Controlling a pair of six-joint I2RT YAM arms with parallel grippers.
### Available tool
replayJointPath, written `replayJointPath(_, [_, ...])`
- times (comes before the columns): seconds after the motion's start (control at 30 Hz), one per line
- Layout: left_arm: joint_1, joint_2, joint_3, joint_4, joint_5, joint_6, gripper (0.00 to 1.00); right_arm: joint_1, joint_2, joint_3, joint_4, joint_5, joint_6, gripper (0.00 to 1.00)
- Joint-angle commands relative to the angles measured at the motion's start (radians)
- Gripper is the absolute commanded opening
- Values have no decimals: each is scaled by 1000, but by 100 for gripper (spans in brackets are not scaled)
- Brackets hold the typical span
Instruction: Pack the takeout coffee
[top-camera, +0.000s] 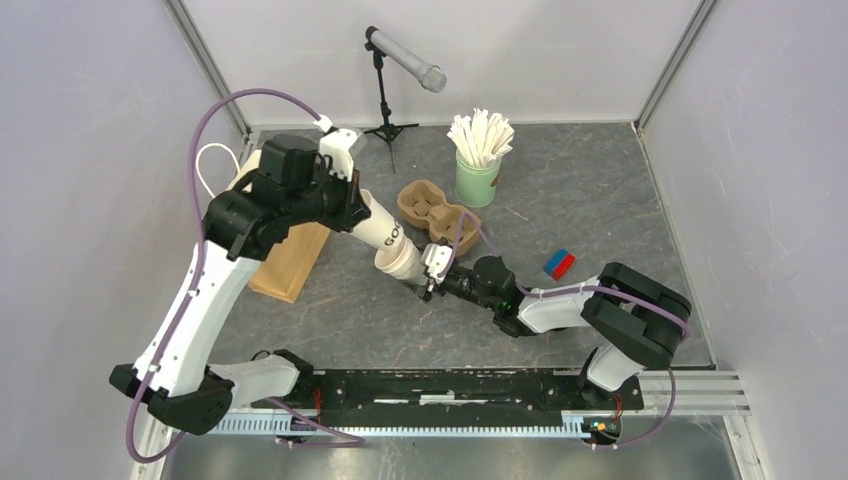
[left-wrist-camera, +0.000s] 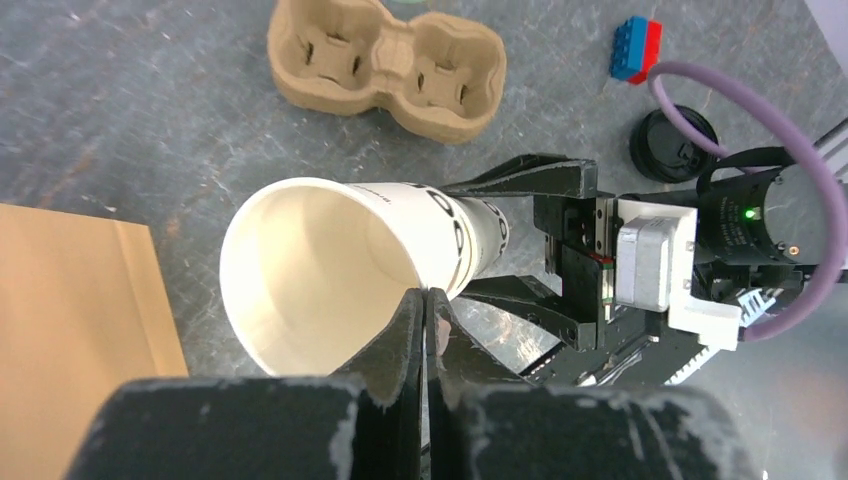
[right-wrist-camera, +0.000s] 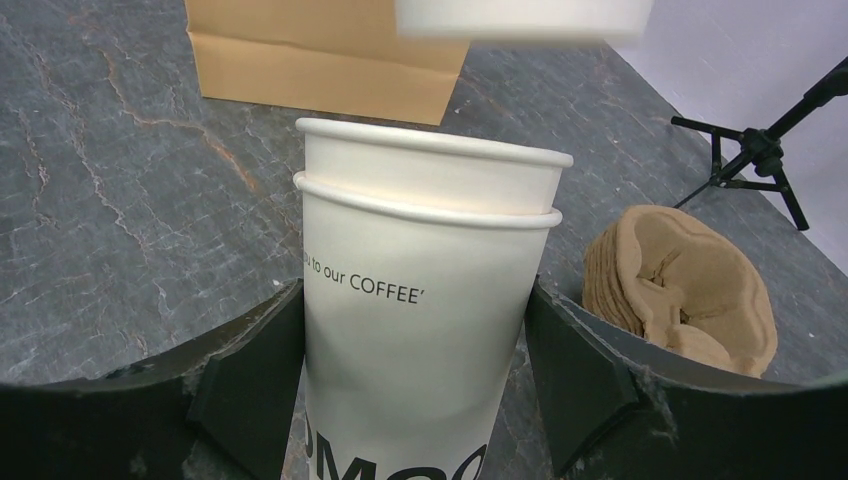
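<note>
A stack of lidless white paper cups (top-camera: 385, 235) with dark print hangs tilted above the table. My left gripper (left-wrist-camera: 425, 300) is shut on the rim of the top cup (left-wrist-camera: 330, 260). My right gripper (top-camera: 432, 268) comes in from the right at the stack's lower end. In the right wrist view its pads (right-wrist-camera: 250, 390) press both sides of the lowest cup (right-wrist-camera: 430, 300), which reads "to our COFFEE". A loose black lid (left-wrist-camera: 672, 145) lies on the table behind the right arm. The takeout coffee itself is out of view.
A brown pulp cup carrier (top-camera: 438, 208) sits just behind the stack. A brown paper bag (top-camera: 290, 260) lies flat on the left. A green cup of white straws (top-camera: 478, 165), a microphone stand (top-camera: 385, 90) and a blue-and-red block (top-camera: 559, 263) stand further off.
</note>
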Motion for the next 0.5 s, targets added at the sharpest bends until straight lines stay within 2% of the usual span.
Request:
replayJointPath(0.0, [0,-61,117,-50,-51,41,2,3,6,-9,89,23,1,72])
replayJointPath(0.23, [1,-126,143,-142,-26,29,2,3,-15,-30,144,123,31,72])
replayJointPath(0.47, [2,-200,28,-173,1,16,2,3,-147,-87,167,302,41,72])
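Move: The left hand pinches a paper cup by its rim, just drawn out of the stack, which hangs about 7 cm to its right, level front to back and some 15 cm lower. The cup carrier lies roughly 14 cm ahead, 12 cm right and 29 cm below; the paper bag is 8 cm ahead, 18 cm left and 18 cm lower. From the right hand, which holds the stack, the carrier is about 14 cm ahead, 5 cm right and 12 cm down. Up and back first, then mainly back and to its left, the left hand carries its cup away from the stack, some 8 cm in all, its fingertips tipping up slightly and its pinch on the rim kept. The right hand keeps its grip on the remaining cups and swings them right and a little forward, about 3 cm, turning some 10 degrees clockwise. ##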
